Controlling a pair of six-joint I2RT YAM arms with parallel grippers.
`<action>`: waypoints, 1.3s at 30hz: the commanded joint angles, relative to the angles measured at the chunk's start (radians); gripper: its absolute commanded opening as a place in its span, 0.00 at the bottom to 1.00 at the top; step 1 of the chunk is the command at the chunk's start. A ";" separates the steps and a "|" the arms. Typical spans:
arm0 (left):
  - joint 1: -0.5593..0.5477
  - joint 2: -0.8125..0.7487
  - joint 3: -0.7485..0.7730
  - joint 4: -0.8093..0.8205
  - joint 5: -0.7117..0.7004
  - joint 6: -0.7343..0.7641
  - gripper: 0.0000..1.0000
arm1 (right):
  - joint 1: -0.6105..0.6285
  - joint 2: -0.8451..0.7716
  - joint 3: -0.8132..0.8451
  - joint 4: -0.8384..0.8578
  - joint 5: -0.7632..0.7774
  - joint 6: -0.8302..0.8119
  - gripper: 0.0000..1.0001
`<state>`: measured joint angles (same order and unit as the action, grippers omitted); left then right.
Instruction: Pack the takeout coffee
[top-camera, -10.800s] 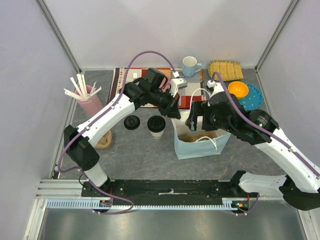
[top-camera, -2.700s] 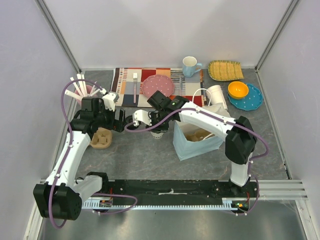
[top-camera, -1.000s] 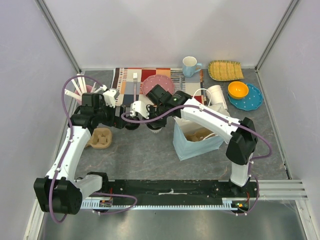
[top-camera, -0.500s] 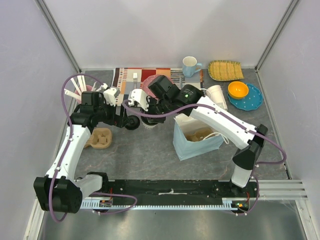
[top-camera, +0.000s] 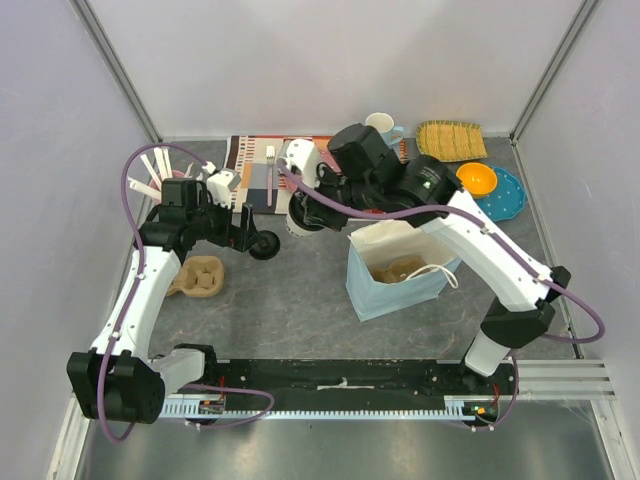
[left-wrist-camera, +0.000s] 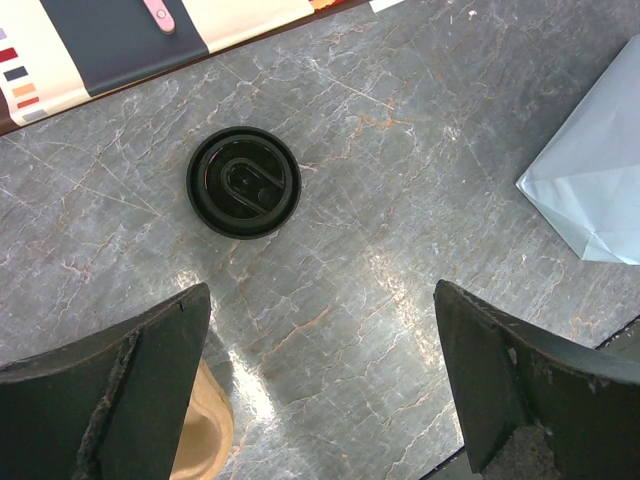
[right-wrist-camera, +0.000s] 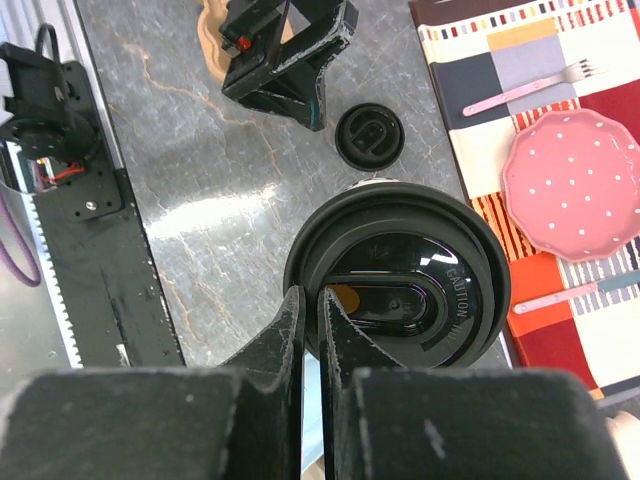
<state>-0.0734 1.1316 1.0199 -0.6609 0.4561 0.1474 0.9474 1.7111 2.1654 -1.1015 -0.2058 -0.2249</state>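
Observation:
The takeout coffee (right-wrist-camera: 405, 292), a cream paper cup (top-camera: 298, 222) capped with a black lid, hangs in the air over the placemat's near edge. My right gripper (right-wrist-camera: 310, 303) is shut on the lid's rim, one finger inside the rim and one outside. A second black lid (left-wrist-camera: 243, 181) lies flat on the grey tabletop and also shows as the loose lid (top-camera: 264, 244) in the top view. My left gripper (left-wrist-camera: 320, 288) hovers well above the table, to the left of that lid, open wide with nothing between its fingers.
A light blue paper bag (top-camera: 400, 272) stands open right of centre, with something tan inside. A tan cup carrier (top-camera: 200, 277) lies at the left. The striped placemat (top-camera: 255, 165), a pink holder of stirrers (top-camera: 165, 190), a mug (top-camera: 381, 122), woven tray (top-camera: 450, 140) and orange bowl (top-camera: 476, 179) line the back.
My right arm has lifted the lidded cup off the table and swung up and toward the back left. The left arm has moved left and down and opened its gripper; the loose lid has stayed put.

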 joint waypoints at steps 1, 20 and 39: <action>0.004 -0.003 0.039 0.003 0.042 0.023 1.00 | 0.007 -0.090 0.048 -0.032 0.023 0.081 0.00; 0.000 -0.001 0.055 0.023 0.075 0.008 1.00 | 0.005 -0.327 0.031 -0.168 0.225 0.248 0.00; -0.104 0.023 0.069 0.018 0.089 -0.008 1.00 | 0.004 -0.364 -0.065 -0.350 0.329 0.315 0.00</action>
<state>-0.1562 1.1561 1.0431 -0.6567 0.5251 0.1467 0.9470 1.3399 2.1387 -1.3472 0.1036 0.0582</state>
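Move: The open blue bag, where the lidded coffee cup in the right hand is going, has its middle about 19 cm to the right of that hand, roughly level with it fore and aft and some 26 cm lower; the cup carrier inside lies at the same spot, about 31 cm down. The spare black lid is on the table about 11 cm ahead and 12 cm left. From the left hand, the bag lies about 34 cm right, 5 cm back and 10 cm below. Still pinching the black lid's rim, the right hand carries the coffee cup rightward about 14 cm towards the bag and some 5 cm back, first climbing about 8 cm, then easing down nearly 2 cm while the wrist turns some 25 degrees clockwise. The open, empty left hand drifts about 3 cm right. ##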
